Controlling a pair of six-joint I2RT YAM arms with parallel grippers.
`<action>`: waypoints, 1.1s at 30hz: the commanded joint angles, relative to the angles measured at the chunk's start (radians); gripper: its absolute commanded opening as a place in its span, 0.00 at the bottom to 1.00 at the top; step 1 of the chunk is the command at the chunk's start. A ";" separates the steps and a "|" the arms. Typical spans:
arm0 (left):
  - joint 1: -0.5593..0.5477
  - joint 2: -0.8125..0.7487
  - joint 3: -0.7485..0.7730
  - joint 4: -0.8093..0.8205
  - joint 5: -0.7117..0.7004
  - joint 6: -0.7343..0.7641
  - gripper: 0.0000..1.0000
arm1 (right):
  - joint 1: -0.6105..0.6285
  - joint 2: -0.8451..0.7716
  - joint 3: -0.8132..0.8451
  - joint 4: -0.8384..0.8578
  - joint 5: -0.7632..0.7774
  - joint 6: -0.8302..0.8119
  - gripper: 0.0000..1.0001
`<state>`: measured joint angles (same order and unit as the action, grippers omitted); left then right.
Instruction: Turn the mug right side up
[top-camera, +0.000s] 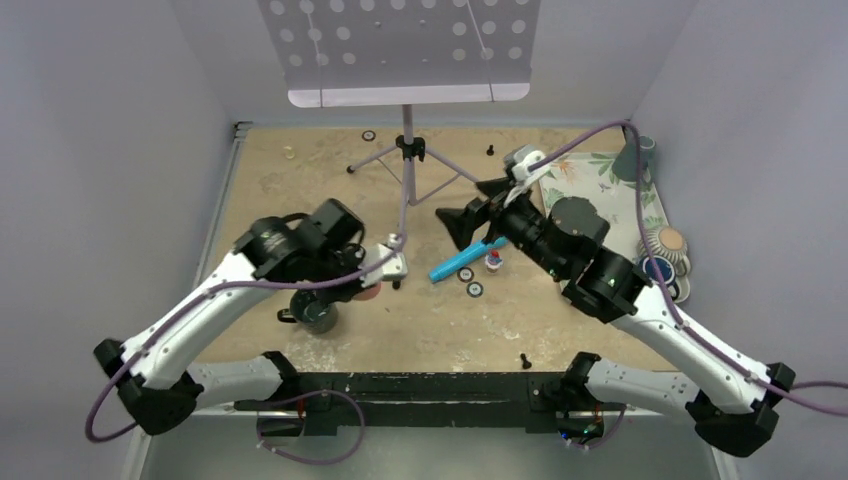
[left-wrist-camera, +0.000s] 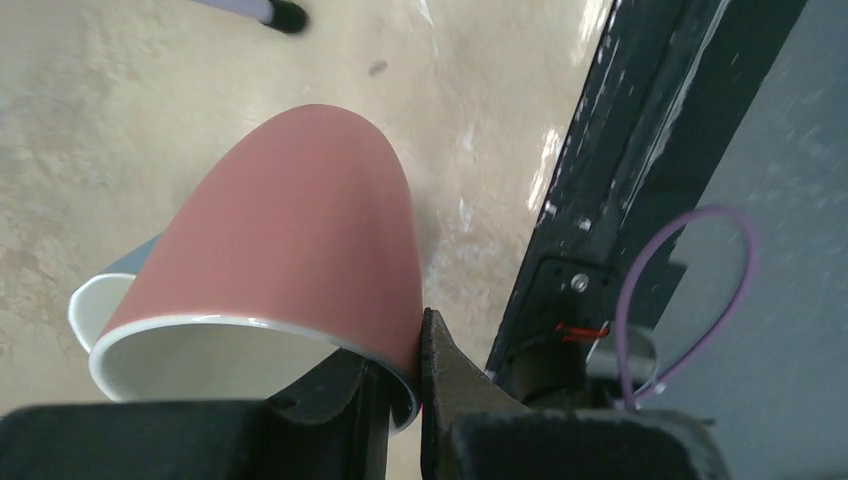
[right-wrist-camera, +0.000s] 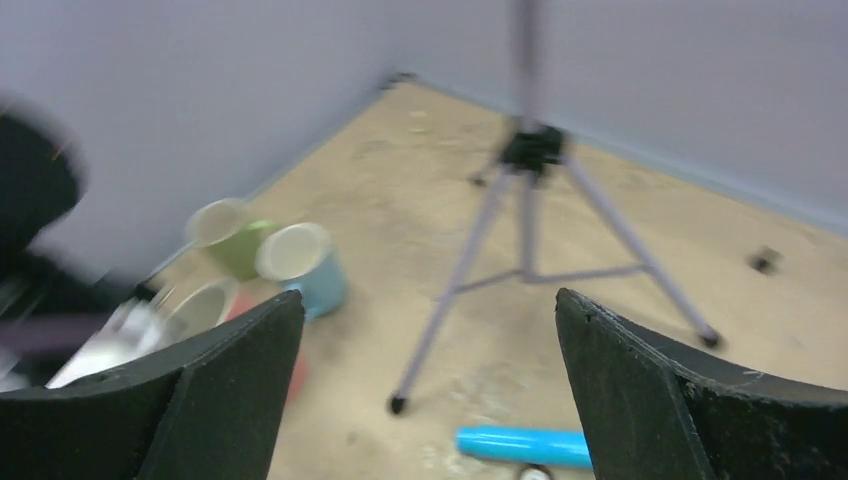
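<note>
The pink mug with a white inside is tilted, its open mouth toward the camera and its base pointing away over the table. My left gripper is shut on the mug's rim, one finger inside and one outside. In the top view the left gripper is left of centre, with a sliver of the pink mug under it. The mug also shows in the right wrist view, partly behind a finger. My right gripper is open and empty above the table's middle; it also shows in the top view.
A blue mug and a green mug stand next to the pink one. A dark mug shows below the left arm. A music stand's tripod is at the back, a blue cylinder in the middle, and a patterned tray at the right.
</note>
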<state>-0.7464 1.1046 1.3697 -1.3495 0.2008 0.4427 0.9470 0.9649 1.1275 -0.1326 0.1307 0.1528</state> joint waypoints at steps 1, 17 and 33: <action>-0.149 0.060 -0.071 0.089 -0.227 0.118 0.00 | -0.268 -0.024 -0.012 -0.133 0.135 0.082 0.97; -0.189 0.434 -0.204 0.214 -0.269 0.256 0.00 | -0.694 0.073 -0.033 -0.261 0.282 0.340 0.95; -0.177 0.275 -0.187 0.190 -0.157 0.240 0.72 | -1.087 0.024 -0.206 -0.344 0.420 0.595 0.98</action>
<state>-0.9287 1.5154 1.1133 -1.1309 -0.0257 0.6971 -0.0326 1.0431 0.9657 -0.4603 0.4686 0.6392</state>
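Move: The left gripper holds the coral mug by its rim; the bare spot for it lies about 5 cm ahead, level sideways and 19 cm below. Beside that spot the dark green mug stands some 8 cm left and 2 ahead of the hand, the light-blue mug 9 left and 15 ahead. The empty right gripper's dark blue mug is roughly 40 cm right, 3 ahead and 35 below; the striped mug is 42 right, 9 ahead, the terracotta mug 28 right, 1 ahead. Lower the left gripper about 15 cm with the coral mug still pinched, easing slightly forward and swinging the slanted fingers some 30 degrees until they point straight down; set the mug down beside the dark green one, then open around its rim. Meanwhile sweep the wide-open right gripper about 34 cm right over the tray, sinking and first reaching forward, turning clockwise and tipping down towards the dark blue mug. ##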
